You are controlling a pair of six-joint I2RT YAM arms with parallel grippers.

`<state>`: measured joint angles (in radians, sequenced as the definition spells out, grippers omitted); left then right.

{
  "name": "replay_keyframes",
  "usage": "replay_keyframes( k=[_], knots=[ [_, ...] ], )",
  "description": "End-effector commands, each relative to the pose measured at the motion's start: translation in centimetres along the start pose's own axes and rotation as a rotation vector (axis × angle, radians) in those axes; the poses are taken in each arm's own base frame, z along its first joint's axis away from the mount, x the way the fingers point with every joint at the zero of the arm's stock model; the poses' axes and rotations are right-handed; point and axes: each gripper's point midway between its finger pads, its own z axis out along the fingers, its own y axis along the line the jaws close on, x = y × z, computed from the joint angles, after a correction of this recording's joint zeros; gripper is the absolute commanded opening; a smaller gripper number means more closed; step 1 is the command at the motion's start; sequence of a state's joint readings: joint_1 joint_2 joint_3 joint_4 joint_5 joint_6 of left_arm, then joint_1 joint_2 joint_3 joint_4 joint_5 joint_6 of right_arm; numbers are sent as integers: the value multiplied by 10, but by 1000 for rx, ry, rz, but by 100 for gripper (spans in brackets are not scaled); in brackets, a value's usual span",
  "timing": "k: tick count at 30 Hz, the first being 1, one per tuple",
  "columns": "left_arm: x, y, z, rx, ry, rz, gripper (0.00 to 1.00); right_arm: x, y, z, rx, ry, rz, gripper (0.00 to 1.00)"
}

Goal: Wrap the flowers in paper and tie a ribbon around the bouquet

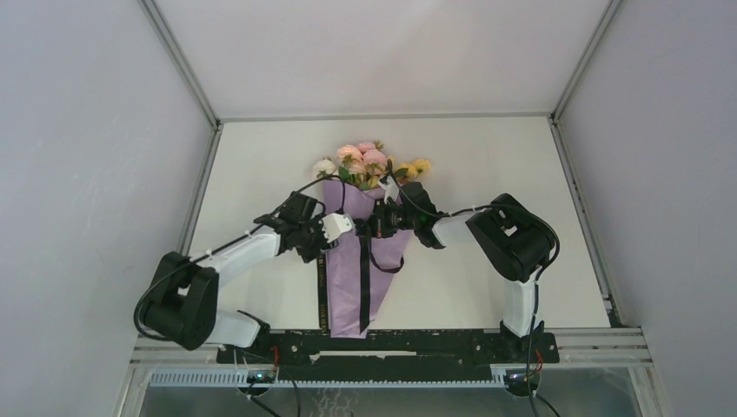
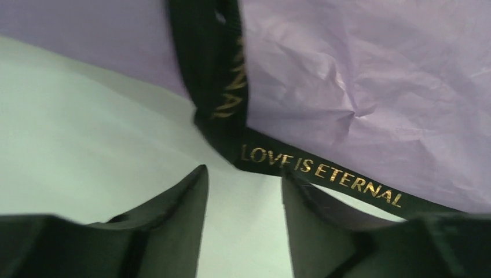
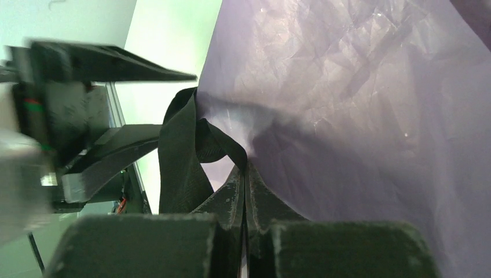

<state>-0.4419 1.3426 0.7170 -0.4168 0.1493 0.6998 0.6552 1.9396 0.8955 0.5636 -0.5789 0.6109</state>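
Observation:
The bouquet lies in the middle of the table: pink, white and yellow flowers (image 1: 369, 163) stick out of the far end of a lilac paper (image 1: 346, 291) cone. The black ribbon (image 1: 364, 287) crosses the cone's waist, and its two tails trail toward me. My right gripper (image 3: 246, 169) is shut on the ribbon (image 3: 182, 150) at a looped knot against the paper (image 3: 347, 116). My left gripper (image 2: 244, 172) stands open beside the cone. The ribbon (image 2: 321, 171), lettered in gold, runs just past its fingertips, with nothing between them. In the top view both grippers, left (image 1: 355, 228) and right (image 1: 372, 224), meet at the waist.
The white table (image 1: 487, 156) is boxed in by pale walls on three sides. A black rail (image 1: 391, 343) carrying the arm bases runs along the near edge. A slack ribbon loop (image 1: 388, 261) hangs off the cone's right side. The left gripper's fingers (image 3: 116, 66) show in the right wrist view.

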Motion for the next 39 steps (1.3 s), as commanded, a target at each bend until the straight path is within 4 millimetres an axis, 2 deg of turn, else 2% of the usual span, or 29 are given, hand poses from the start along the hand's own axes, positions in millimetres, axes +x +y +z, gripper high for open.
replay_keyframes(
  k=[1, 3, 4, 6, 7, 13, 27, 28, 29, 30, 31, 32, 33, 35, 36, 38, 39],
  knots=[
    [-7, -2, 11, 68, 14, -13, 48, -21, 19, -6, -29, -54, -64, 0],
    [-9, -5, 15, 100, 15, -24, 38, -22, 19, -8, -26, -55, -70, 0],
    [-10, -8, 16, 119, 13, -28, 29, -22, 19, -8, -25, -55, -72, 0],
    [-12, -14, 15, 155, 9, -36, 5, -23, 18, -10, -22, -55, -70, 0],
    [-12, -15, 14, 161, 8, -39, 1, -23, 17, -11, -17, -54, -68, 0],
    [-4, -14, 0, 132, -8, -36, 0, -31, 13, -23, 62, -72, -106, 0],
    [-9, -5, -5, 79, -26, -60, 0, -33, 6, -29, 133, -49, -153, 0],
    [-6, -3, -5, 63, -15, -59, 0, -35, 3, -31, 159, -43, -161, 0],
    [0, 3, -7, 28, 13, -63, 0, -35, -8, -39, 239, -28, -164, 0],
    [10, 11, -10, -16, 54, -68, 0, -39, -23, -52, 345, -25, -174, 0],
    [26, 20, -14, -66, 102, -74, 0, -41, -42, -75, 478, -35, -173, 0],
    [49, 29, -19, -115, 158, -93, 0, -39, -63, -110, 603, -43, -145, 0],
    [71, 42, -25, -174, 212, -109, 0, -43, -95, -152, 736, -87, -75, 0],
    [118, 60, -39, -251, 299, -170, 0, -38, -142, -229, 901, -198, 110, 0],
    [137, 64, -45, -268, 336, -201, 0, -33, -155, -259, 895, -275, 225, 0],
    [172, 67, -55, -292, 390, -275, 0, -28, -168, -311, 928, -448, 356, 0],
    [186, 66, -59, -303, 414, -304, 0, -26, -165, -327, 925, -515, 391, 0]
  ],
)
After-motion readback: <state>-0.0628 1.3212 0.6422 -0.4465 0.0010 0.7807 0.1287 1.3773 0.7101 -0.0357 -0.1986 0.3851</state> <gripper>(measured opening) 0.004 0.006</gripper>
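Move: Just below the open left fingers, some 3 cm down and about 1 cm back and 1 cm right, lies the folded black ribbon on the paper's left edge. The wrapped paper's middle is about 9 cm right of that hand and 4 cm back, the flower heads 20 cm ahead and 11 cm right. The right hand, already pinching ribbon, has that fold 6 cm back and 11 cm to its left; bare table for its pull lies some 28 cm right and 6 cm forward. Sinking about 2.5 cm, the left fingers shut on the ribbon fold, lift it roughly 2 cm and hold; the right hand, still gripping its end, meanwhile bobs up and down a little. Then both pull fast apart across the bundle: right hand some 25 cm to the right, slightly forward, turning clockwise about 40 degrees; left hand about 14 cm left, turning counter-clockwise. ##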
